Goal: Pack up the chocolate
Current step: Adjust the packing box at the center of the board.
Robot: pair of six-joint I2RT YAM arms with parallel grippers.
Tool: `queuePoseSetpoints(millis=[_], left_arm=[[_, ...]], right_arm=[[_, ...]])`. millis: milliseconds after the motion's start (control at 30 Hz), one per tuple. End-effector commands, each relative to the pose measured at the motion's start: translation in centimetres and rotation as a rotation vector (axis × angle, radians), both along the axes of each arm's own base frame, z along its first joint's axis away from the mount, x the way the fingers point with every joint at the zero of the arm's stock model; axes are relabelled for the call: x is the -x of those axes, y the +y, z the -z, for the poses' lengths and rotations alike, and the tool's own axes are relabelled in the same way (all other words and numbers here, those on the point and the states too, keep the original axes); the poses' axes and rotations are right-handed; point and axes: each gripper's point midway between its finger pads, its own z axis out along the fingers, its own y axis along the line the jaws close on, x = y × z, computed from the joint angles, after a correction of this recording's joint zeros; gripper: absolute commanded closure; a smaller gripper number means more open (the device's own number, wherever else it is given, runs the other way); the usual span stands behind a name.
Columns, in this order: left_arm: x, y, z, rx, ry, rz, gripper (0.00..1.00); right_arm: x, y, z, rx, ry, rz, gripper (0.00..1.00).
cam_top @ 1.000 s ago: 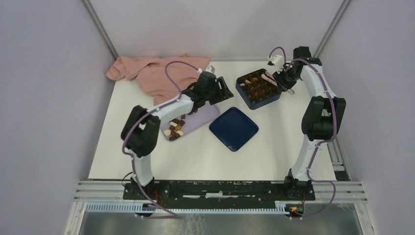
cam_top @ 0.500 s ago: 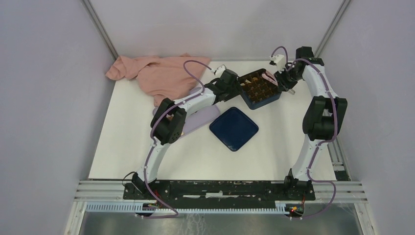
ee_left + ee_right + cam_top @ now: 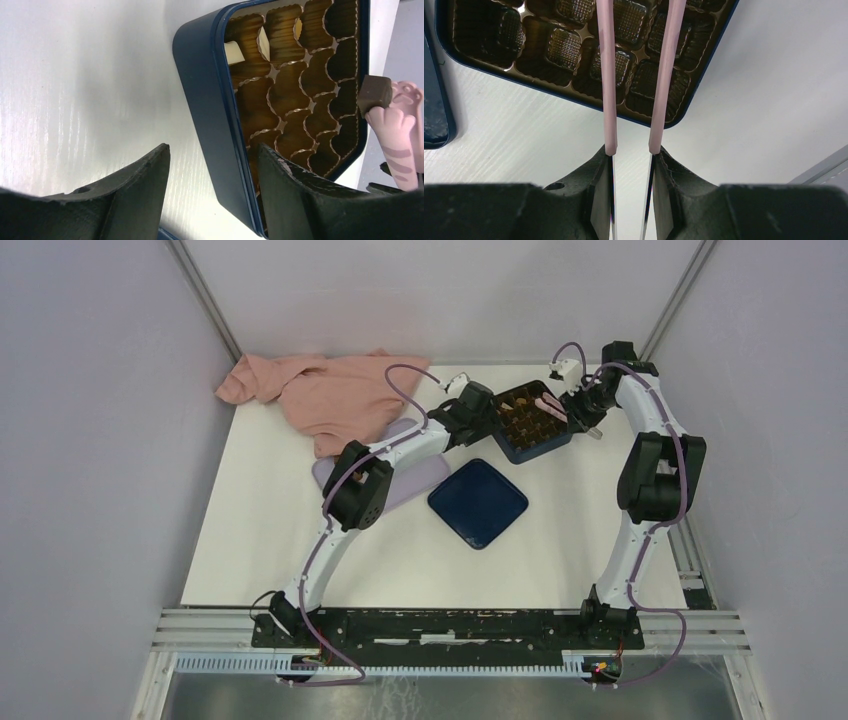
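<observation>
The dark blue box [image 3: 509, 443] with its brown grid insert stands at the back right. Two cream chocolate pieces [image 3: 233, 51] lie in its cells. My left gripper [image 3: 486, 412] is open astride the box's near wall [image 3: 207, 100]: one finger stands over the table, the other inside the box, with a gap to the wall. My right gripper [image 3: 633, 150] is shut on pink tongs [image 3: 607, 75] that reach over the box [image 3: 574, 97]. The tongs' paw tips [image 3: 400, 130] pinch a brown square chocolate [image 3: 374, 94] above the box's far side.
A lilac tray [image 3: 405, 485] lies under my left arm, its contents hidden. The box's dark blue lid [image 3: 478, 503] lies on the table in front of the box. A pink cloth [image 3: 320, 395] is bunched at the back left. Grey walls enclose the table.
My left arm has swung right from over the lilac tray to the box's left edge. The right gripper with the tongs has hardly moved.
</observation>
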Motion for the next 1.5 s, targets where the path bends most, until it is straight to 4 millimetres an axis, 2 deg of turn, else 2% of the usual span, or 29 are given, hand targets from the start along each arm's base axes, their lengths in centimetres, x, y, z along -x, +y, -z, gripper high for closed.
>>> queuePoseSetpoints(millis=[0, 67, 433, 667, 933, 1300, 1467], left_arm=[[-1.2, -1.0, -0.9, 0.034, -0.028, -0.042, 0.30], [-1.5, -1.0, -0.7, 0.020, -0.030, -0.050, 0.31], [-2.7, -0.9, -0.2, -0.023, -0.055, -0.077, 0.55], [-2.9, -0.3, -1.1, -0.071, -0.090, -0.071, 0.69], [-2.9, 1.7, -2.7, -0.230, -0.155, -0.038, 0.71], [-3.0, 6.0, -2.4, -0.534, -0.187, 0.005, 0.71], [-2.8, 5.7, -2.5, -0.517, -0.187, 0.089, 0.72]], right_arm=[[-0.2, 0.0, -0.2, -0.003, -0.013, -0.010, 0.84], [-0.2, 0.0, -0.3, -0.005, -0.014, -0.011, 0.84], [-0.2, 0.3, -1.3, -0.019, -0.033, -0.018, 0.84], [-0.1, 0.7, -2.8, -0.034, -0.062, -0.028, 0.84], [0.1, 1.3, -4.8, -0.062, -0.098, -0.045, 0.84], [0.3, 1.7, -5.8, -0.079, -0.114, -0.055, 0.83], [0.4, 1.9, -5.7, -0.087, -0.108, -0.059, 0.84]])
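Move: The packing box's middle is about 8 cm to the left hand's right, 1 cm ahead and 3 cm below; its open fingers straddle the box's left wall. The tongs' tips, holding a dark chocolate, are about 11 cm right, 5 cm ahead and slightly above; the blue tray is 17 cm back and 4 cm left, the purple tray 26 cm left and 11 cm back, both below. From the right hand, the box's middle is about 11 cm left, level in reach, and 7 cm below. The left fingers close to pinch the packing box's left wall, one finger inside and one outside, as the hand eases 2 to 3 cm forward; then they keep the pinch and draw the wall about 5 cm left, the wrist rolling some 25 degrees with its left side rising. The right hand keeps the tongs and rises about 2.5 cm, drifting slightly left. ##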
